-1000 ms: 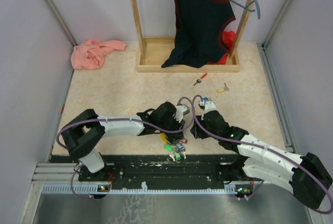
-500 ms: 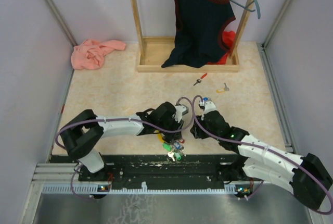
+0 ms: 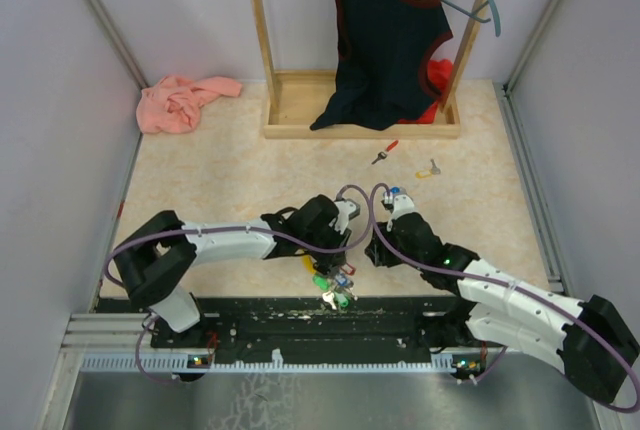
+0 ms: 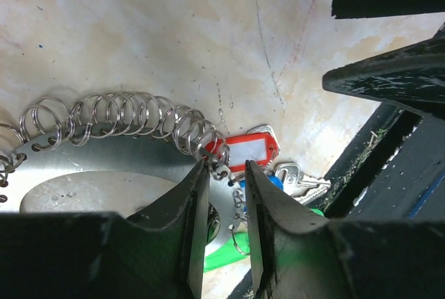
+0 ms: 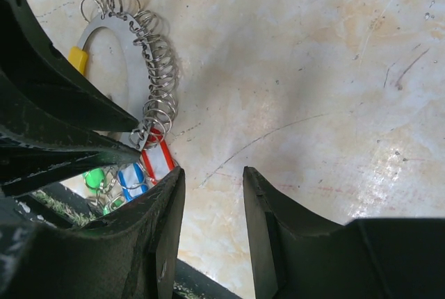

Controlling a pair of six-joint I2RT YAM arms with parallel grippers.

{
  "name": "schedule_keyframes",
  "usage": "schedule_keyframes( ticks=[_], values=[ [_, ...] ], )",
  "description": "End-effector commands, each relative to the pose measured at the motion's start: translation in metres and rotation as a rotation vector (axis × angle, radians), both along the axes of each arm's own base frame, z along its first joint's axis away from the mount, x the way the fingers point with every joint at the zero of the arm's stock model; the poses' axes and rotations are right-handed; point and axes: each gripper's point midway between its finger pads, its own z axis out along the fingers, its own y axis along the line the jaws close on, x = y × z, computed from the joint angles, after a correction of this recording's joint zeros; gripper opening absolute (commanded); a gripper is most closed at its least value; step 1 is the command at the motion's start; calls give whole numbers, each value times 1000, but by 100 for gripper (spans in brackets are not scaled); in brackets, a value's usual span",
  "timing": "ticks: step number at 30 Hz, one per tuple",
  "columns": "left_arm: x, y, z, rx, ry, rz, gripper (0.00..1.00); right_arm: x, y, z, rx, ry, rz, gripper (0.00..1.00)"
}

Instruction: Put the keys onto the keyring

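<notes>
The keyring (image 4: 104,115) is a flat silver loop lined with many small wire rings, with a yellow section (image 3: 308,263). My left gripper (image 4: 226,170) is still partly open around its end, with the plate between the fingers. A red tag (image 4: 243,153), a green tag (image 4: 222,254) and silver keys (image 4: 299,177), one blue-headed, hang from it. My right gripper (image 5: 212,174) stands open just to the right of the keyring (image 5: 156,69), with only bare floor between its fingers. In the top view the left gripper (image 3: 332,250) and right gripper (image 3: 372,250) are close together. A red-headed key (image 3: 385,152) and a yellow-headed key (image 3: 428,169) lie loose farther back.
A wooden rack (image 3: 300,100) with a dark garment (image 3: 385,40) on a hanger stands at the back. A pink cloth (image 3: 180,102) lies at the back left. The black base strip (image 3: 280,318) runs along the near edge just under the hanging tags. Walls close both sides.
The left wrist has edged slightly to the left, and the hanging tags have shifted a little with it. The right arm holds its place.
</notes>
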Motion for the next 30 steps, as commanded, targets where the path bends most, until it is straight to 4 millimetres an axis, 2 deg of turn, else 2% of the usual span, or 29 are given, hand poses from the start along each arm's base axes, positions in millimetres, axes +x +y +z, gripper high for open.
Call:
schedule_keyframes(
  ticks=[1, 10, 18, 19, 25, 30],
  values=[
    [3, -5, -2, 13, 6, 6, 33, 6, 3, 10, 32, -47, -1, 39],
    [1, -8, -8, 11, 25, -2, 28, 5, 3, 9, 35, -44, 2, 39],
    [-3, -9, -7, -10, 33, -13, 5, 5, 3, 11, 43, -54, 8, 39],
    [-3, -8, -5, -15, 27, -13, 2, 5, 4, 13, 47, -57, 11, 39],
    [6, 0, 13, -67, -78, -31, 1, 3, 11, 24, 69, -101, 75, 39],
    [22, 9, 41, -146, -229, -88, 1, -1, 24, 45, 113, -180, 195, 39]
  ],
)
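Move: Under the left fingertips, about 1 cm below and roughly 1 cm right, is the end coil of the keyring's wire spiral, at the tip of the metal plate. From the left hand, the red tag is some 2 cm right and 2 back, the blue tag about 4 back and 1 right, the green tag about 3 back and 3 left, and the yellow handle about 7 left, level. From the idle right hand, the coil lies about 6 cm left, 2 back and 4 below. Lower the left gripper about 1 cm onto the end coil of the keyring, hold it there and shut the fingers from a third open to pinch the wire beside the plate's tip. Keeping the pinch, draw up and to the left, about 1.5 cm each way, away from the table edge. ##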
